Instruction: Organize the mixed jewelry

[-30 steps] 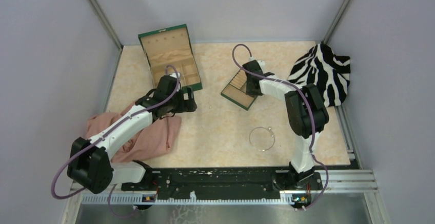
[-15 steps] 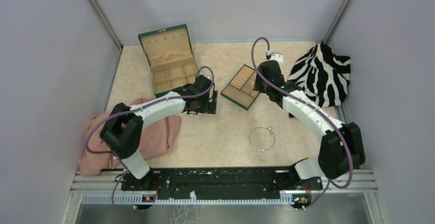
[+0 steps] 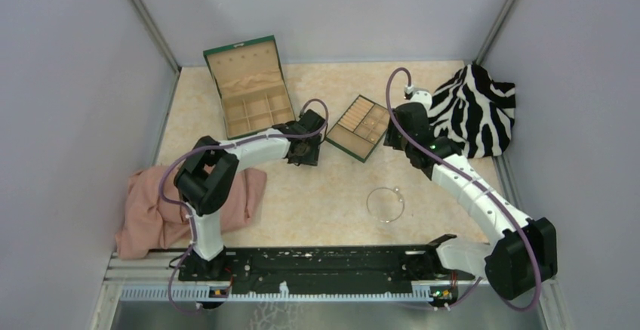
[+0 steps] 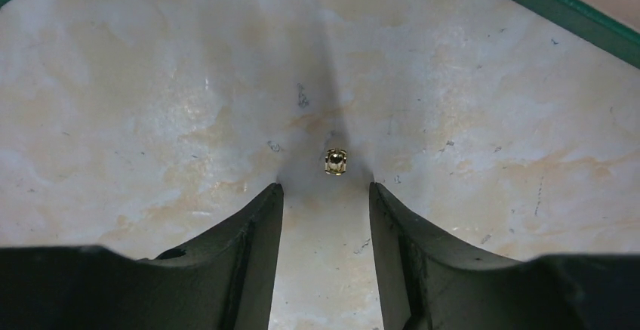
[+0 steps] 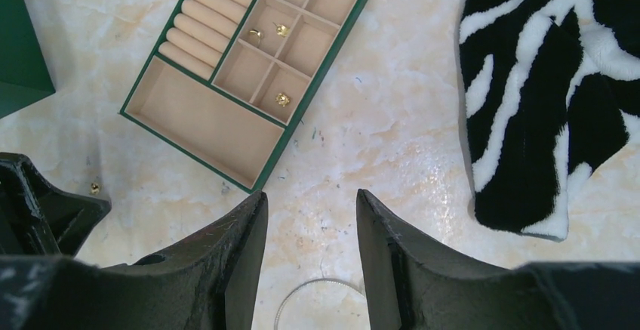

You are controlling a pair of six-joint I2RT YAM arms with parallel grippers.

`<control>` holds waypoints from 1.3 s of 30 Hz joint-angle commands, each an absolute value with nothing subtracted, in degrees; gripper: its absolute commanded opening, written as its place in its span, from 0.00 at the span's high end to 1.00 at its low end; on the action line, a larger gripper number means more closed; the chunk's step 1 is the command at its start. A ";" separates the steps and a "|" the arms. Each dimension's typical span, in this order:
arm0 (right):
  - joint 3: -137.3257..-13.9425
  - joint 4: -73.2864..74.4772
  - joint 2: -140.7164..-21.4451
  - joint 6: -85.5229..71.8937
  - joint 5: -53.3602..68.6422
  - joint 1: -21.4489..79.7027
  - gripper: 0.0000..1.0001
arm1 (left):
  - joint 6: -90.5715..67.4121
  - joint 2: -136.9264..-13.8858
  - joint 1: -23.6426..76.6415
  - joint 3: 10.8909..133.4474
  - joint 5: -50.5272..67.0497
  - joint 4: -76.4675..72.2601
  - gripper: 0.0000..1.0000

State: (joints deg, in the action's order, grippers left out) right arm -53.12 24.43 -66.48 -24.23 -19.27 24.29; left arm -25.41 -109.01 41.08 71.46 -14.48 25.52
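A tiny gold bead (image 4: 336, 161) lies on the marble table just beyond my left gripper's (image 4: 326, 188) tips. That gripper is open, low over the table, with nothing between its fingers. It sits between the green box (image 3: 253, 88) and the tan compartment tray (image 3: 341, 140). The same bead (image 5: 95, 188) shows in the right wrist view beside the left gripper. Three gold pieces (image 5: 282, 100) rest in the tray's (image 5: 196, 118) small compartments. My right gripper (image 5: 311, 194) is open and empty, just right of the tray. The silvery wire hoop (image 3: 386, 204) lies on the table nearer the arm bases.
A zebra-striped cloth (image 3: 475, 107) is bunched at the back right, close to the right arm. A pink cloth (image 3: 189, 205) lies at the front left under the left arm. The green box stands open at the back left. Grey walls enclose the table.
My left gripper has reached right, from beside the box to the bead near the tray, and its jaws have narrowed. My right gripper has drawn back off the tray to its right side.
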 commanded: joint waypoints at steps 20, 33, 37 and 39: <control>-54.11 23.08 -67.14 -24.70 -19.35 24.04 0.53 | -23.64 -114.17 41.31 75.42 -14.93 25.14 0.77; -54.18 23.59 -66.16 -24.98 -19.69 24.01 0.54 | -21.89 -111.16 41.31 77.63 -12.42 25.90 0.89; -54.03 24.32 -65.22 -25.18 -20.29 24.07 0.54 | -21.39 -109.90 41.31 79.36 -9.65 26.01 0.90; -53.90 24.72 -64.61 -25.27 -20.51 24.08 0.54 | -21.31 -109.86 41.44 80.59 -7.91 25.97 0.90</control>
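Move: The small gold stud lies on the table just beyond the left hand's half-open fingertips, about 2 cm ahead and 1 cm to the right, practically level with them. The compartment tray's middle is roughly 10 cm ahead and 14 cm right of this hand, and the open green box's some 13 cm ahead and 11 cm left. From the right hand the stud lies about 24 cm left, 2 cm ahead and 15 cm below. Staying low over the table, the left hand slides forward about 2 cm and 1 cm to the right to bring its half-open fingertips around the gold stud, already closing on the way, then stands nearly still while they shut and pinch it. At the very end, keeping the pinch, it starts up by just under 1 cm and a bit more than 1 cm to the right, towards the compartment tray. ##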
